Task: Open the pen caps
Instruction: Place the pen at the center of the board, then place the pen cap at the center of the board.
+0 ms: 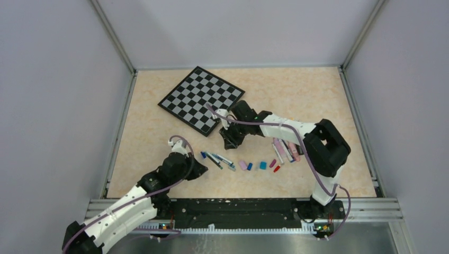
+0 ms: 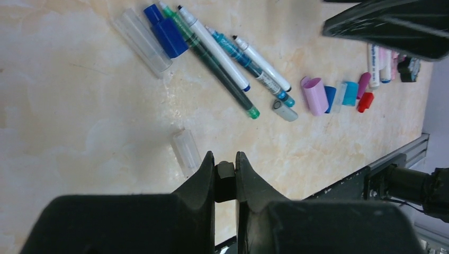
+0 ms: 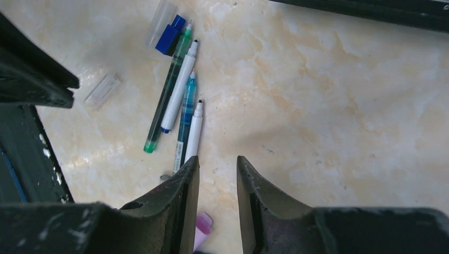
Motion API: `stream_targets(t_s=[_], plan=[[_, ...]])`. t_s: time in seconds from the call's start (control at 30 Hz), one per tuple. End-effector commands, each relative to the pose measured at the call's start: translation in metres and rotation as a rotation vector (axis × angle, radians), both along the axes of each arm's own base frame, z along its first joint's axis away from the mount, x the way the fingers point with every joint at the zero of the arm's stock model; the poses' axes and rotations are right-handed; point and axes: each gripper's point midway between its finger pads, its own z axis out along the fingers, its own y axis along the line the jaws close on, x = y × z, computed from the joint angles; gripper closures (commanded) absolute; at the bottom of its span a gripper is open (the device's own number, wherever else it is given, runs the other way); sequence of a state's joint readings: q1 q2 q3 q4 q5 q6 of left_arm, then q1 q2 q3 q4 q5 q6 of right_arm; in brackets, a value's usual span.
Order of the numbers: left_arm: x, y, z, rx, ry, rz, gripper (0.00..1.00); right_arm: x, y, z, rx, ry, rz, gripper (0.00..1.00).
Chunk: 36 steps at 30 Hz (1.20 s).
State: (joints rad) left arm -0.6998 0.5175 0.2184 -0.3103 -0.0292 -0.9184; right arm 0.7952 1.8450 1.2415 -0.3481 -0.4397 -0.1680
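In the left wrist view my left gripper [image 2: 225,159] is shut on a small dark pen cap [image 2: 226,173] with a grey end, just above the table. From the top view this gripper [image 1: 198,170] sits left of several uncapped pens [image 1: 217,159]. Loose pen caps lie in a row: pink [image 1: 243,165], blue [image 1: 249,166], teal [image 1: 262,165], magenta [image 1: 272,163] and red [image 1: 276,169]. My right gripper [image 3: 217,164] is open with nothing between its fingers, hovering beside the pens [image 3: 180,100]. In the top view it [image 1: 229,142] hangs above them.
A checkered board [image 1: 201,99] lies at the back left. More pens and pink highlighters [image 1: 286,151] lie under the right arm. Clear caps [image 2: 186,151] [image 2: 142,42], a blue cap [image 2: 165,30] and a grey cap [image 2: 284,110] lie around the pens.
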Motion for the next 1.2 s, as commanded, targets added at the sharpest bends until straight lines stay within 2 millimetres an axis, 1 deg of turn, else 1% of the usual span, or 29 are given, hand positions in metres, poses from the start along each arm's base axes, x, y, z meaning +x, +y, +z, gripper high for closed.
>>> stream_targets(t_s=[0.0, 0.07, 0.13, 0.37, 0.5, 0.6, 0.83, 1.03, 1.17], plan=[[0.003, -0.007, 0.007, -0.008, 0.037, -0.002, 0.86, 0.004, -0.006, 0.043, 0.05, -0.085, 0.084, 0.69], [0.003, -0.007, 0.003, 0.015, 0.073, 0.002, 0.85, 0.003, -0.013, 0.042, 0.054, -0.072, 0.09, 0.69], [-0.001, -0.012, 0.001, 0.027, 0.124, -0.023, 0.85, 0.003, -0.017, 0.044, 0.067, -0.058, 0.099, 0.69], [-0.004, -0.026, -0.007, 0.035, 0.211, -0.075, 0.83, 0.011, -0.032, 0.056, 0.125, -0.03, 0.081, 0.69], [-0.005, -0.028, -0.012, 0.042, 0.238, -0.083, 0.79, 0.016, -0.039, 0.061, 0.141, -0.035, 0.063, 0.69], [-0.005, -0.031, -0.014, 0.04, 0.247, -0.09, 0.74, 0.02, -0.045, 0.064, 0.155, -0.029, 0.048, 0.69], [-0.002, -0.035, -0.009, 0.034, 0.236, -0.107, 0.62, 0.024, -0.054, 0.067, 0.17, -0.022, 0.028, 0.69], [0.0, -0.032, 0.001, 0.045, 0.21, -0.102, 0.61, 0.031, -0.067, 0.075, 0.186, -0.047, 0.016, 0.69], [0.004, -0.027, 0.015, 0.055, 0.146, -0.1, 0.59, 0.038, -0.084, 0.089, 0.227, -0.074, 0.003, 0.69]])
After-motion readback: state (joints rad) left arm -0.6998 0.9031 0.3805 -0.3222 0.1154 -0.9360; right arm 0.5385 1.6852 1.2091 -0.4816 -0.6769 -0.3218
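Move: Below the left hand, about 4 cm down, 2 cm back and 2 cm to its right, is the bare spot for the held black cap. The small clear cap lies 3 cm left of that spot, level with it; the green pen's middle is 5 cm ahead of the spot, 1 cm farther right. From the right hand, the next white pen lies some 19 cm right, 8 ahead; the white pen just laid down is 3 back, 1 left. Lowering the black cap some 3.5 cm while easing back and right, the left hand tips its fingers about 15 degrees further downward, opens at the bottom to let go, and then rises 2 cm, still drifting right. The right hand, empty and still open, withdraws rightward about 7 cm, rising 5 cm and edging forward, away from the laid-down pens and towards the next white pen. ##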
